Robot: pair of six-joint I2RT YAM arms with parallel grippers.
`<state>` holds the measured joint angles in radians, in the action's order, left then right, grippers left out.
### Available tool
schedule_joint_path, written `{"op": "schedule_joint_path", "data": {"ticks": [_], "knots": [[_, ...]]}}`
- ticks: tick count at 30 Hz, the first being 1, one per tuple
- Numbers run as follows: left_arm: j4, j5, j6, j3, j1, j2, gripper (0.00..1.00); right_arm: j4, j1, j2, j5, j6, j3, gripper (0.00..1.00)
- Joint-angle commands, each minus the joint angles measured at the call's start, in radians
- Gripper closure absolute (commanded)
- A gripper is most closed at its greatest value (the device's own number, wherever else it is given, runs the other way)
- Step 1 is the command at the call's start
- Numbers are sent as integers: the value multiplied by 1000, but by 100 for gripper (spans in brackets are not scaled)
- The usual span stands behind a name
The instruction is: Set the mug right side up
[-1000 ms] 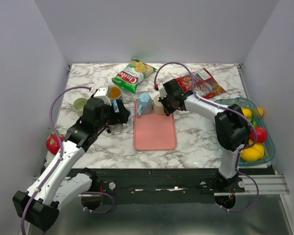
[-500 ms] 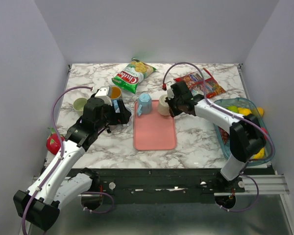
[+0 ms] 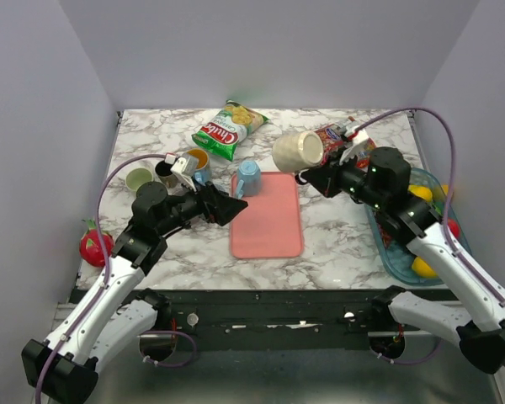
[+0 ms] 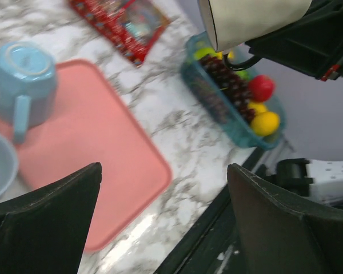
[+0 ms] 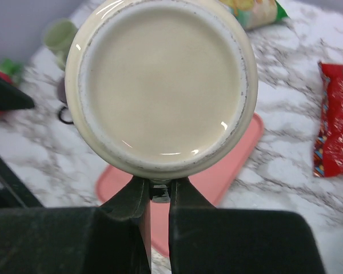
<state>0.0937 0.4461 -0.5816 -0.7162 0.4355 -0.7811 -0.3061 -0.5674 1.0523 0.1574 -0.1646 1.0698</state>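
A cream mug (image 3: 296, 151) hangs in the air above the far right corner of the pink tray (image 3: 267, 220). It lies on its side, mouth pointing left in the top view. Its flat base (image 5: 160, 85) faces the right wrist camera. My right gripper (image 3: 318, 175) is shut on the mug's handle, fingers (image 5: 131, 200) pinched just under the base. A light blue mug (image 3: 247, 178) stands upside down on the tray's far left corner, base up (image 4: 23, 74). My left gripper (image 3: 230, 208) is open and holds nothing, over the tray's left edge.
A green chips bag (image 3: 228, 128) lies at the back. A red snack packet (image 3: 353, 145) sits behind the right arm. A teal basket of fruit (image 3: 397, 244) is at the right. Small cups (image 3: 138, 178) and a bowl (image 4: 0, 165) stand left of the tray.
My right arm has lifted the cream mug off the tray's far edge, up and to the right, tipping it on its side. My left gripper has swung right to the tray.
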Motion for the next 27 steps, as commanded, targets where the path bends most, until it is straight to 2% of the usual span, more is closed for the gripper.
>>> {"op": "schedule_joint_path", "data": {"ticks": [1,8,15,23,26,27], "knots": [[-371,172,-153,38,48,39,1,228,0,-115,180,-243,1,99],[-515,121,-170,8,172,0,1,450,-15,-186,316,-467,-36,99],[-699,20,-205,-14,267,-58,1,576,-48,-196,378,-552,-56,99],[-684,-118,-149,-111,391,-175,1,645,-81,-196,412,-579,-87,99],[-710,-148,-158,-112,407,-187,5,638,-83,-204,410,-575,-97,99],[-721,-156,-162,-112,410,-190,9,634,-83,-207,412,-570,-99,99]]}}
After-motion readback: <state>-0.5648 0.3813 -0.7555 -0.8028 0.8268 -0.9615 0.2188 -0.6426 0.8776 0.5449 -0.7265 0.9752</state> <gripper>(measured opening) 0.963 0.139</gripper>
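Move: The cream mug hangs by its handle from the right gripper, its middle about 6 cm ahead, 3 cm left and 3 cm above. From the empty left gripper it is some 12 cm ahead, 14 cm right and 5 cm above. From the left gripper, the tray's middle lies about 9 cm ahead, 8 cm right and 27 cm down; the upturned blue mug is roughly 19 cm ahead, 2 cm right and 22 cm down. Bring the two grippers together high over the tray. Keep the right fingers pinched on the cream mug's handle, lift about 14 cm, draw back 11 cm and ease left, rolling the left side up and swinging to point left. Raise the open left gripper equally, carrying it 10 cm right and somewhat back, tilting its fingers up towards the mug's handle. ##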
